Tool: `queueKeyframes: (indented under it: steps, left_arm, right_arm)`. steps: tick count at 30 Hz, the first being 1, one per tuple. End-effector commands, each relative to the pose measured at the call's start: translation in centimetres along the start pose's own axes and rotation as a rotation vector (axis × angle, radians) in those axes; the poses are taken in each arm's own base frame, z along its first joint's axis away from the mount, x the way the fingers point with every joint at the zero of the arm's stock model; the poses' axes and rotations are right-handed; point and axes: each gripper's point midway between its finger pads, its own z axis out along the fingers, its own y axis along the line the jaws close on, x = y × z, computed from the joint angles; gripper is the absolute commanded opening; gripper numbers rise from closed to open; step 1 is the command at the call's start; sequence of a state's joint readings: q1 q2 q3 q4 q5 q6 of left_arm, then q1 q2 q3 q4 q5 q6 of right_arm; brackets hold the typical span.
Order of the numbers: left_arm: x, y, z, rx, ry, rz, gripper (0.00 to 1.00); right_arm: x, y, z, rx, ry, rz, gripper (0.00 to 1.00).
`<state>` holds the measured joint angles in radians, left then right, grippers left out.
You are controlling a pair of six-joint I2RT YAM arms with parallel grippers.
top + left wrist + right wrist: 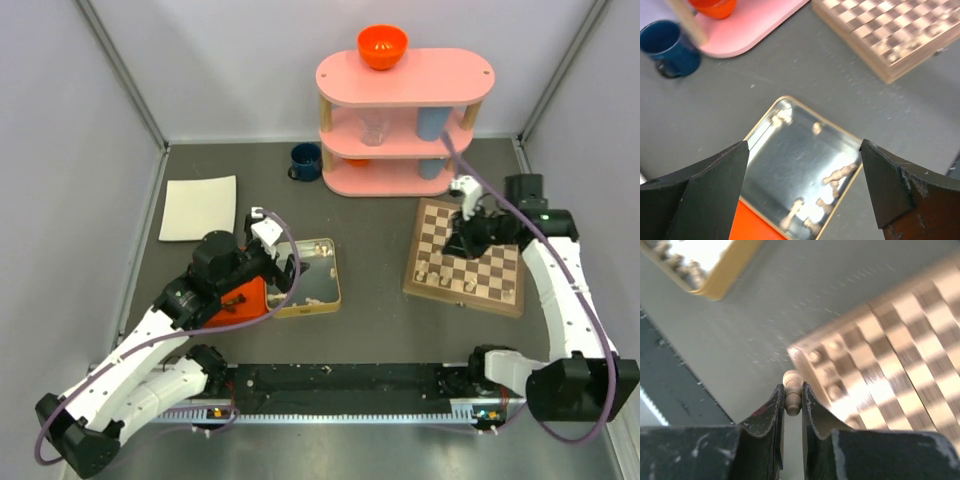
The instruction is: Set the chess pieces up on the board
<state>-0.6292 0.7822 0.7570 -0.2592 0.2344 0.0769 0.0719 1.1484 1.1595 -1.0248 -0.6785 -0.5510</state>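
Note:
The board [490,270] lies at the right of the table, with a few chess pieces [424,272] standing along its near-left edge. My right gripper [463,238] hovers over it. In the right wrist view the right gripper [792,390] is shut on a pale cream chess piece [791,378], held just off the board's [890,350] corner, where cream pieces [814,357] stand. My left gripper [804,145] is wide open above the silver tin [785,155], nothing between its fingers. Several cream pieces [840,174] lie in the tin.
An orange tray [757,227] lies against the tin's left side. A blue mug [305,161] and a pink three-tier shelf [405,80] carrying an orange bowl [382,46] stand at the back. A white cloth [198,207] lies at the left.

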Motion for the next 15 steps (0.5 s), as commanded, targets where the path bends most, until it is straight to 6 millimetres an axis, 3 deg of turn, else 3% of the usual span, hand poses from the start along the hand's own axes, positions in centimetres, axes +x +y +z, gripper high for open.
queueKeyframes:
  steps: [1,6,11,15]
  left_arm:
    - [3.8,3.3,-0.4,-0.166,0.118,0.084,0.98]
    - [4.5,3.5,-0.4,-0.174,0.137,0.092,0.98]
    - [4.2,3.4,-0.7,-0.175,0.101,0.095,0.98]
    - [4.0,3.2,-0.8,-0.169,0.082,0.094,0.98]
  right_arm:
    - [4.0,-4.1,-3.8,0.205,0.058,0.139,0.02]
    - [7.5,-7.3,-6.4,0.384,0.097,0.307,0.02]
    - [11.8,-9.1,-6.7,0.517,0.199,0.398,0.03]
    - [13.2,-10.3,-6.8,0.589,0.225,0.424,0.03]
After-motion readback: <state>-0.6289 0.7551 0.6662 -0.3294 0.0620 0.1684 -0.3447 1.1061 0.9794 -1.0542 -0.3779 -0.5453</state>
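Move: From the right hand, holding a pale chess piece, the empty near-rank squares lie about 14 cm to the right, 5 ahead, 16 below; the corner piece is 18 right and 4 ahead, the mid-rank piece 8 right and 6 ahead. From the left hand, the tin's near-side pieces lie 6 ahead, 2 right, 23 below; its far pieces 21 ahead, 4 right; the orange tray 19 left, 8 ahead. Sweeping quickly rightward about 14 cm and sinking 7, the right hand carries the pinched pale piece along the board's near side towards the free squares before the right corner, its wrist swinging some 30 degrees clockwise and its fingers tipping steeper. The left hand, still wide open and empty, lowers 5 cm towards the tin, edging left. ##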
